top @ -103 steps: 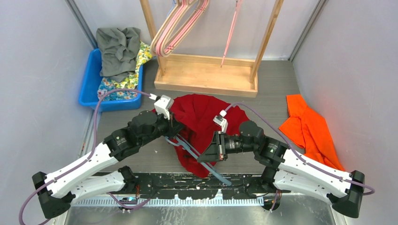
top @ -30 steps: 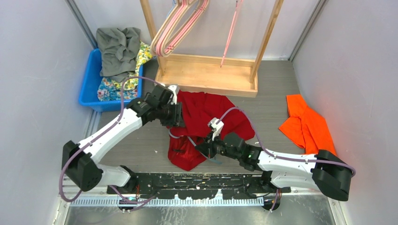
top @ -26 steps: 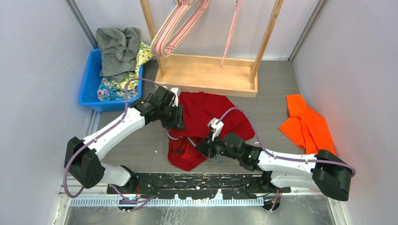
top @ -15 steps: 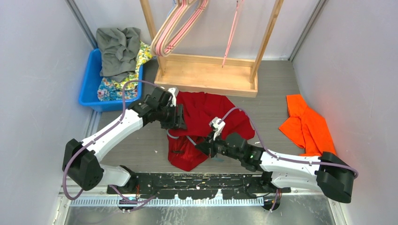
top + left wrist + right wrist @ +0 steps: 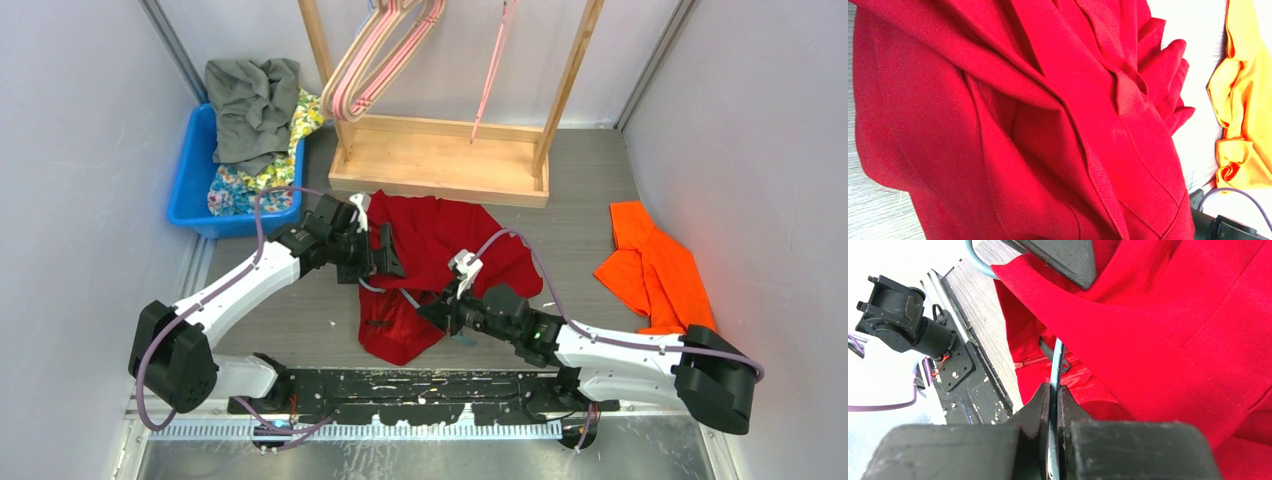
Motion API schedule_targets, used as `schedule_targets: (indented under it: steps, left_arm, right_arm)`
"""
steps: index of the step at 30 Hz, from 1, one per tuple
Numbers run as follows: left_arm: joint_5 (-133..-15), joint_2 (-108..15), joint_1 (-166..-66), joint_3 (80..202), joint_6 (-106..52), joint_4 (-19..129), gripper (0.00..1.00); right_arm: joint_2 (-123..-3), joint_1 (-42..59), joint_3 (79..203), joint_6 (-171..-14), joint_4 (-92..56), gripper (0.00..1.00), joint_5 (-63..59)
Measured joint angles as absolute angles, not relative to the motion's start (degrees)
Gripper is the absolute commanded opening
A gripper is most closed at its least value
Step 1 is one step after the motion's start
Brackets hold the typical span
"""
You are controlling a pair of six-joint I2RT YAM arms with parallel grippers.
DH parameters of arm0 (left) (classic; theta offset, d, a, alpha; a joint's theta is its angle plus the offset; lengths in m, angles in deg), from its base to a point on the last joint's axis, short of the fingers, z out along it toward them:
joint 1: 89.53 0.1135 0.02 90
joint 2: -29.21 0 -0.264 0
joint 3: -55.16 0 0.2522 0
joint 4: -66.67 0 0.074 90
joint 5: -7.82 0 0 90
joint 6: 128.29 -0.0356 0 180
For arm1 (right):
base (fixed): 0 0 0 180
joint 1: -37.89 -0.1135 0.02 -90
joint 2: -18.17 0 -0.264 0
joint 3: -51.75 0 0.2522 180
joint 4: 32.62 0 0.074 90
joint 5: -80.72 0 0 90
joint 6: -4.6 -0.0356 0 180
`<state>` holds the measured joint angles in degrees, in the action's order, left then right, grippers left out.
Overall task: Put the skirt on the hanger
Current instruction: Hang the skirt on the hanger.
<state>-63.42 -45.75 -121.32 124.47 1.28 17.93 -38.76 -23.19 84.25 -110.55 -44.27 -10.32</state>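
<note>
The red skirt [image 5: 440, 250] lies crumpled on the table in front of the wooden rack, draped over a blue-grey hanger [image 5: 376, 289] of which only short pieces show. My left gripper [image 5: 388, 252] stands open at the skirt's left edge, holding nothing. Its wrist view is filled with red skirt folds [image 5: 1048, 125], and its own fingers are out of frame. My right gripper [image 5: 441, 314] is low at the skirt's near side, shut on the hanger's thin bar [image 5: 1057, 360]. That bar runs up from between its fingertips [image 5: 1054, 390] and under the cloth.
A blue bin [image 5: 190, 190] of grey and floral clothes stands at the back left. The wooden rack [image 5: 440, 165] behind the skirt carries pink hangers [image 5: 385, 55]. An orange garment [image 5: 660, 275] lies at the right. A black rail [image 5: 420, 385] runs along the near edge.
My left gripper has opened wide and let go of the skirt's left edge, moving lower. The right gripper stays shut on the hanger, now lower and off to the side.
</note>
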Motion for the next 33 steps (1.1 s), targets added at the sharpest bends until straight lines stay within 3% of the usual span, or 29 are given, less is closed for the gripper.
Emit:
schedule_targets:
  steps: [5, 11, 16, 20, 22, 25, 31, 33]
  left_arm:
    - [-62.7, -45.8, -121.3, 123.3, 3.8, 21.4, 0.95]
    - [-62.4, -46.5, -121.3, 123.1, 5.8, 24.5, 0.71]
    - [-61.5, -48.5, -121.0, 122.9, 6.5, 26.6, 0.57]
    - [-61.2, -49.5, -120.8, 122.4, 6.8, 27.4, 0.28]
    - [-61.2, -50.0, -120.6, 122.2, 6.8, 27.5, 0.25]
    - [-61.0, -50.4, -120.4, 122.2, 6.9, 28.1, 0.03]
    - [-60.7, -50.6, -120.1, 122.6, 6.9, 28.2, 0.00]
    - [-60.6, -50.6, -120.1, 123.4, 6.7, 27.8, 0.00]
  right_arm:
    - [-39.6, -23.3, 84.3, -110.5, -44.6, 0.01, -10.3]
    - [-40.9, -23.7, 84.3, -110.5, -45.7, 0.01, -10.4]
    - [-41.5, -23.8, 84.3, -110.1, -45.8, 0.01, -10.7]
    - [-41.6, -23.8, 84.4, -109.6, -45.5, 0.01, -10.9]
    - [-41.6, -23.9, 84.8, -109.4, -45.0, 0.01, -11.0]
    - [-41.6, -23.8, 85.4, -109.2, -44.0, 0.01, -11.3]
    - [-41.6, -23.9, 87.7, -108.9, -40.5, 0.02, -11.5]
    - [-41.6, -23.9, 88.5, -108.9, -39.5, 0.11, -11.6]
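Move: The skirt's left edge, draped over the hanger's far arm, lies about 2 cm ahead of the left hand, 2 cm right and 2 cm below. The hanger's curved end pokes out some 2 cm back, 2 cm left and 3 cm below that hand; the skirt's waistband is about 11 cm back, 4 cm right and 12 cm below. From the right hand, which already holds the hanger, the skirt edge is about 10 cm ahead, 8 cm left and nearly level. Forward and to the right, the open left hand eases about 3 cm over the draped skirt edge, then sinks roughly 1.5 cm while its jaws close from wide open to a little under half and pinch the skirt beside the hanger's end; it lifts slightly at the finish. The right hand keeps its grip on the hanger, staying within a centimetre as a steady counter-hold. ##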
